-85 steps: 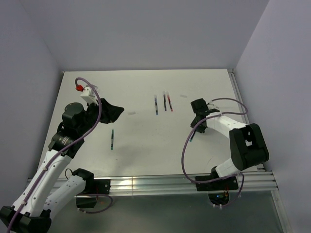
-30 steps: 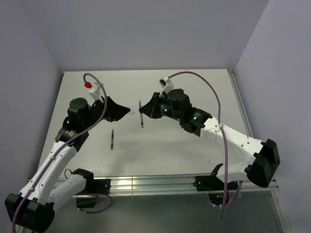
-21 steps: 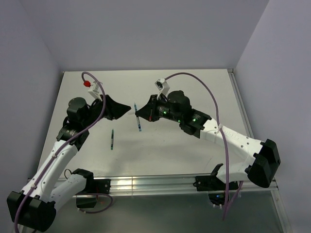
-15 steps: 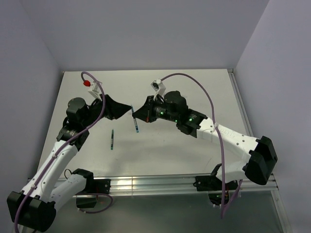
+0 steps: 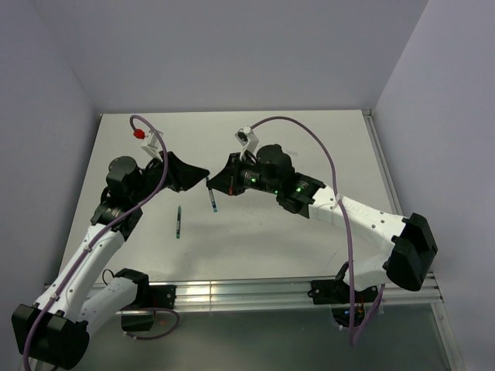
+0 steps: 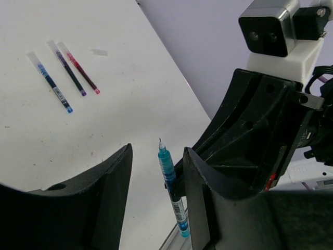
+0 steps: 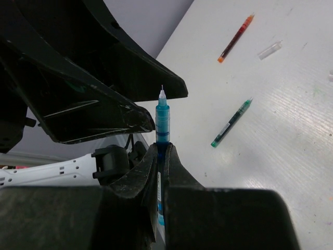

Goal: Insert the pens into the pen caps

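Observation:
My right gripper (image 5: 216,185) (image 7: 162,147) is shut on a light blue pen (image 7: 162,117) (image 5: 211,198), held above the table with its bare tip pointing out past the fingertips. In the left wrist view that pen (image 6: 167,169) stands in the gap of my left gripper (image 6: 157,151) (image 5: 203,176), close to the right-hand finger; the jaws stand apart and hold nothing that I can see. A green pen (image 5: 179,222) (image 7: 231,124) lies on the table. One loose pen cap (image 7: 270,50) lies beside a red pen (image 7: 235,39).
Three more pens, blue (image 6: 50,83), dark (image 6: 69,73) and red (image 6: 80,73), lie side by side at the back of the table with pale ends; the right arm hides them in the top view. A metal rail (image 5: 255,292) runs along the near edge.
The right gripper has carried the light blue pen leftward until it sits between the left gripper's fingers. The left arm has hardly moved.

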`<state>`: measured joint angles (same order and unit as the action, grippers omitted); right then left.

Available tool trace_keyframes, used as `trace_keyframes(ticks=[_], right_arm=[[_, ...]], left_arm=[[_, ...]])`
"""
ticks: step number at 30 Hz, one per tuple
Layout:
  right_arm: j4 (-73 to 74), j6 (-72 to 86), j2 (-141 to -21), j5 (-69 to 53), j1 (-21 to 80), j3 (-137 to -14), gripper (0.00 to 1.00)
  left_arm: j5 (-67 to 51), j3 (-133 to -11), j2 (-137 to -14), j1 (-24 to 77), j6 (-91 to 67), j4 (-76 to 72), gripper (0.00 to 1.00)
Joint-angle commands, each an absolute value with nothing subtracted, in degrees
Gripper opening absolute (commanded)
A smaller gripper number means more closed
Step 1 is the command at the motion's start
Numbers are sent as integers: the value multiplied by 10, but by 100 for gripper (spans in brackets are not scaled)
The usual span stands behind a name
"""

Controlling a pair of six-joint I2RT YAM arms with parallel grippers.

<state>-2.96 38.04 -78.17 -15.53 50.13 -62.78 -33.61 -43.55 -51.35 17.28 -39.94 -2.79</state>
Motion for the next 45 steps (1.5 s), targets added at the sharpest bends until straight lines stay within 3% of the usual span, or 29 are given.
trace_keyframes(ticks=[1,6,10,16,20,27,36,45], right_arm=[[-55,381,-782,-154,508,-660,0],[-55,381,-790,-155,512,-670,0],[-55,380,-797,-152,515,-672,0],[-55,380,-801,-148,516,-673,0],[-55,375,-806,-145,516,-675,0],[-53,363,-820,-130,530,-679,17],[-48,355,-821,-116,541,-676,27],[-46,346,-820,-114,546,-668,30]], left_arm=[[-350,-433,-506,170,-405,-58,49],[-356,-432,-511,170,-409,-64,48],[-358,-432,-512,170,-409,-64,40],[-365,-432,-510,170,-409,-65,0],[-360,-433,-502,170,-410,-64,0],[-329,-441,-488,170,-422,-51,0],[-308,-450,-487,170,-429,-38,0],[-306,-453,-490,170,-428,-36,0]])
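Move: About 1 cm to the right of the left hand's open fingers stands the light-blue pen, tip up, its middle roughly 4 cm lower and 1 cm nearer the base; the right hand still grips that pen. From the right hand, the left fingertips are about 1 cm left, 2 cm ahead and 3 cm up. Far below the left hand, on the table, the green pen lies some 14 cm left and level with it, a clear cap roughly 17 cm ahead and 18 cm left. Handing the pen across, the right hand first eases it about 1 cm left into the left gripper, whose half-open fingers shut and pinch the pen just below its tip while that hand all but stays. The right fingers then open to about a third around the lower barrel as that hand creeps a further 1 cm or so left. ##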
